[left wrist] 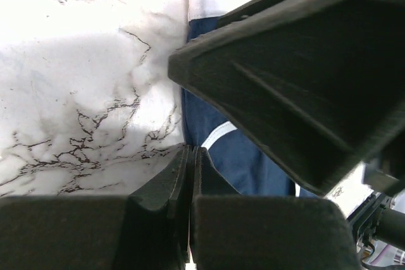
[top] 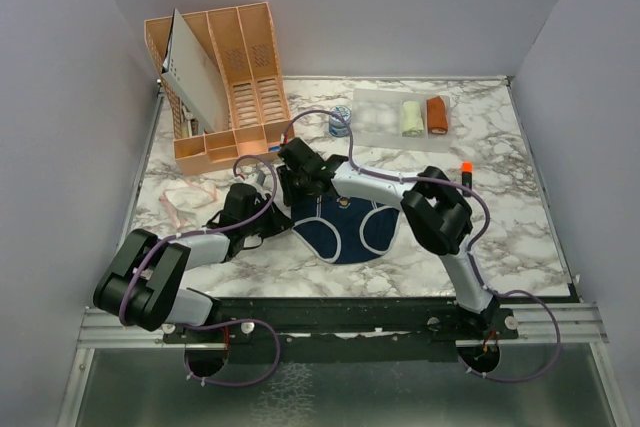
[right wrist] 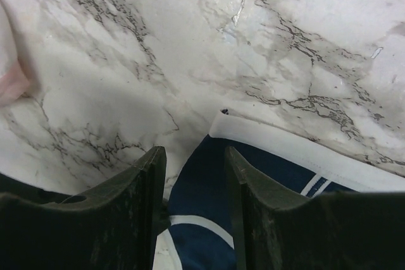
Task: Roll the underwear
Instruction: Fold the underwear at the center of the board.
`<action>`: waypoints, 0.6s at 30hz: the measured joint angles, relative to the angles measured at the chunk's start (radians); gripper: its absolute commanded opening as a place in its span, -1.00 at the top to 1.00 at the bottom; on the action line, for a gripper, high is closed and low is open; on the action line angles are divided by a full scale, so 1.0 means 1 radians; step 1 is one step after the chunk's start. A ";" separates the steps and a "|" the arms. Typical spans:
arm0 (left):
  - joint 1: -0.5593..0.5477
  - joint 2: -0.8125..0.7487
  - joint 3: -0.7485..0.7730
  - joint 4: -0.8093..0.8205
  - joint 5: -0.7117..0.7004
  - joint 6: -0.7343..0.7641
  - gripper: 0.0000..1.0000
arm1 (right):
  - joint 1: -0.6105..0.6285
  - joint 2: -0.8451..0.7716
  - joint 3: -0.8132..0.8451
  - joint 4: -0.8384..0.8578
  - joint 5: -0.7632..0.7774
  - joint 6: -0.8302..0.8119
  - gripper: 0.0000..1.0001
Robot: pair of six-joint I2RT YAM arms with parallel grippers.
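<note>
The navy underwear lies flat on the marble table, white waistband toward the back. My left gripper is shut, its tips pinching the cloth's left edge. Just behind it, my right gripper stands open, with the navy corner below the waistband between its fingers. The right gripper's black body fills much of the left wrist view. The whitish-pink underwear lies crumpled to the left.
A peach file rack holding a white sheet stands at the back left. A clear tray at the back holds a cream roll and a rust-orange roll. A blue-white roll and a small orange object sit nearby.
</note>
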 measured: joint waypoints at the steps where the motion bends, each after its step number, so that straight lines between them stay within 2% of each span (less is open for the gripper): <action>1: 0.000 0.000 0.000 0.000 0.000 0.000 1.00 | 0.000 0.011 0.007 -0.006 0.003 0.003 0.12; 9: 0.000 -0.018 -0.014 0.000 0.002 0.003 1.00 | 0.005 0.068 0.061 -0.022 0.038 0.014 0.25; 15: 0.000 -0.023 -0.019 0.002 0.002 0.003 0.99 | 0.010 0.089 0.091 -0.042 0.079 0.014 0.48; 18: 0.000 -0.023 -0.019 0.002 0.002 0.003 0.55 | 0.014 0.091 0.096 -0.048 0.093 0.014 0.66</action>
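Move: The left end of the underwear's waistband lies just under my right hand, about 1 cm ahead and 2 to 3 cm below. The garment's middle is some 12 cm to this hand's right and 6 cm back; the blue-and-white can stands roughly 18 cm ahead and 11 cm to the right, and the pinkish cloth lies about 22 cm to the left, nearly level. From my left hand, shut on the same side edge by the leg opening, that waistband end is about 6 cm straight ahead. I sink my right hand about 2 cm onto the waistband's left end, easing a good centimetre forward as it goes down, and draw its half-open fingers together around the corner until only about half the gap is left. My left hand keeps its pinch low on the same side edge, giving back barely half a centimetre. ##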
